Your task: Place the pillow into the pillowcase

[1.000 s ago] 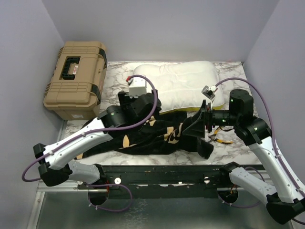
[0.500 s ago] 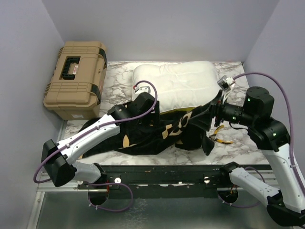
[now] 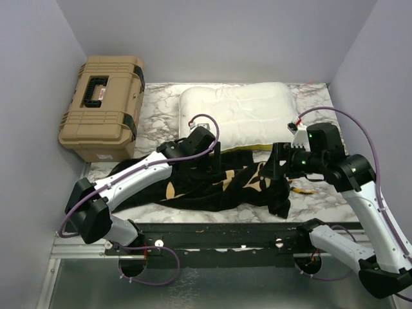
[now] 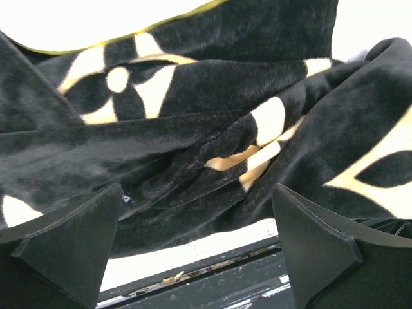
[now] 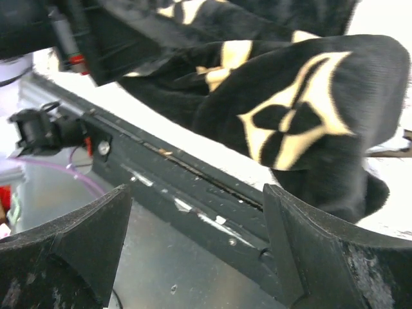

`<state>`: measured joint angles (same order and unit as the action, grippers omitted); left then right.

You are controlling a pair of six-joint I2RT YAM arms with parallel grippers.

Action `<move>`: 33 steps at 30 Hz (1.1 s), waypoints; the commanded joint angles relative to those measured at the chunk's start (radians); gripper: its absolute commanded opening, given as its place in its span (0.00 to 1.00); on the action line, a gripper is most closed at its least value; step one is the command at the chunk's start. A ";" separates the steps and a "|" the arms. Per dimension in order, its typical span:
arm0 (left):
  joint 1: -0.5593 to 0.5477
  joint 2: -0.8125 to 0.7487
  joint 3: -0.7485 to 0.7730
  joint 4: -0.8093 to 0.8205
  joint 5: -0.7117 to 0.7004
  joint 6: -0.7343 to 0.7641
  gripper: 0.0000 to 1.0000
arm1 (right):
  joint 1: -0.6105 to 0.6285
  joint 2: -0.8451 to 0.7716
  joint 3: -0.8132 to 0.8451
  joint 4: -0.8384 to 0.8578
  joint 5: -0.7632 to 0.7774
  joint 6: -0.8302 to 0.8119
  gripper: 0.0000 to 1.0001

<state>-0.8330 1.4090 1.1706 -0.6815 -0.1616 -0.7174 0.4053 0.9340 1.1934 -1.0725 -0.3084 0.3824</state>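
The cream-white pillow (image 3: 238, 116) lies at the back of the marble table, its yellow edge band facing me. The black pillowcase (image 3: 212, 187) with tan flower motifs lies crumpled in front of it. My left gripper (image 3: 203, 158) is open, well above the middle of the pillowcase. In the left wrist view the gripper (image 4: 196, 193) has plush fabric (image 4: 193, 129) beyond its spread fingertips, and the pillow (image 4: 96, 19) shows at the top. My right gripper (image 3: 278, 168) is open beside the pillowcase's right end. In the right wrist view the gripper (image 5: 196, 193) is empty, and the pillowcase (image 5: 290, 116) lies beyond its fingers.
A tan hard toolbox (image 3: 102, 106) stands at the back left. A small yellow-orange object (image 3: 301, 190) lies on the table to the right of the pillowcase. A black metal rail (image 3: 225, 233) runs along the table's near edge. Grey walls close in both sides.
My right gripper has let go of the pillowcase's right end, which has dropped back onto the table. My left arm has stretched forward and lowered towards the pillowcase.
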 commanded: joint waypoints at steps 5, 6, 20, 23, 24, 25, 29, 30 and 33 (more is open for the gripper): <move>-0.095 0.044 -0.091 0.285 0.204 0.054 0.99 | 0.002 -0.088 -0.090 -0.055 -0.143 0.034 0.87; -0.113 0.053 -0.093 0.321 0.219 0.064 0.99 | 0.002 -0.095 -0.094 -0.058 -0.118 0.045 0.87; -0.319 0.226 -0.145 0.477 0.170 0.118 0.03 | 0.001 -0.039 0.027 0.052 0.289 0.077 0.88; -0.339 0.107 -0.223 0.443 0.111 0.086 0.00 | 0.001 -0.026 0.037 0.077 0.303 0.068 0.88; -0.350 0.052 -0.250 0.427 0.094 0.075 0.00 | 0.003 -0.024 0.035 0.088 0.303 0.066 0.88; -0.362 -0.006 -0.278 0.407 0.084 0.063 0.00 | 0.003 -0.020 0.032 0.102 0.302 0.063 0.88; -0.395 -0.252 -0.378 0.274 0.089 0.014 0.00 | 0.001 0.017 0.003 0.150 0.231 0.043 0.88; -0.403 -0.307 -0.395 0.227 0.088 0.002 0.00 | 0.003 0.029 -0.009 0.164 0.204 0.035 0.88; -0.412 -0.459 -0.440 0.094 0.075 -0.039 0.08 | 0.002 0.060 -0.077 0.216 0.124 0.021 0.87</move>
<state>-1.2293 1.1072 0.7891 -0.3767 -0.0463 -0.6853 0.4057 0.9554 1.1858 -0.9375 -0.0879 0.4370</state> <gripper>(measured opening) 0.003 0.875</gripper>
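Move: The pillowcase's near edge, where it will be pinched, lies about 9 cm back from the left hand, 12 cm to its right and 10 cm below; the pillow's middle is some 28 cm ahead and 15 cm right of that hand, the pliers roughly level ahead-wise and 36 cm right. From the right hand, that edge is about 3 cm back, 14 cm left and 19 cm below. The pillowcase's near edge is reached by the open left hand swinging right, back and down while turning some 30 degrees clockwise; its fingers shut on the cloth, then draw it left, back and up about 8 cm. The empty right hand eases back 3 cm, then goes forward about 8 cm, fingers staying open. ##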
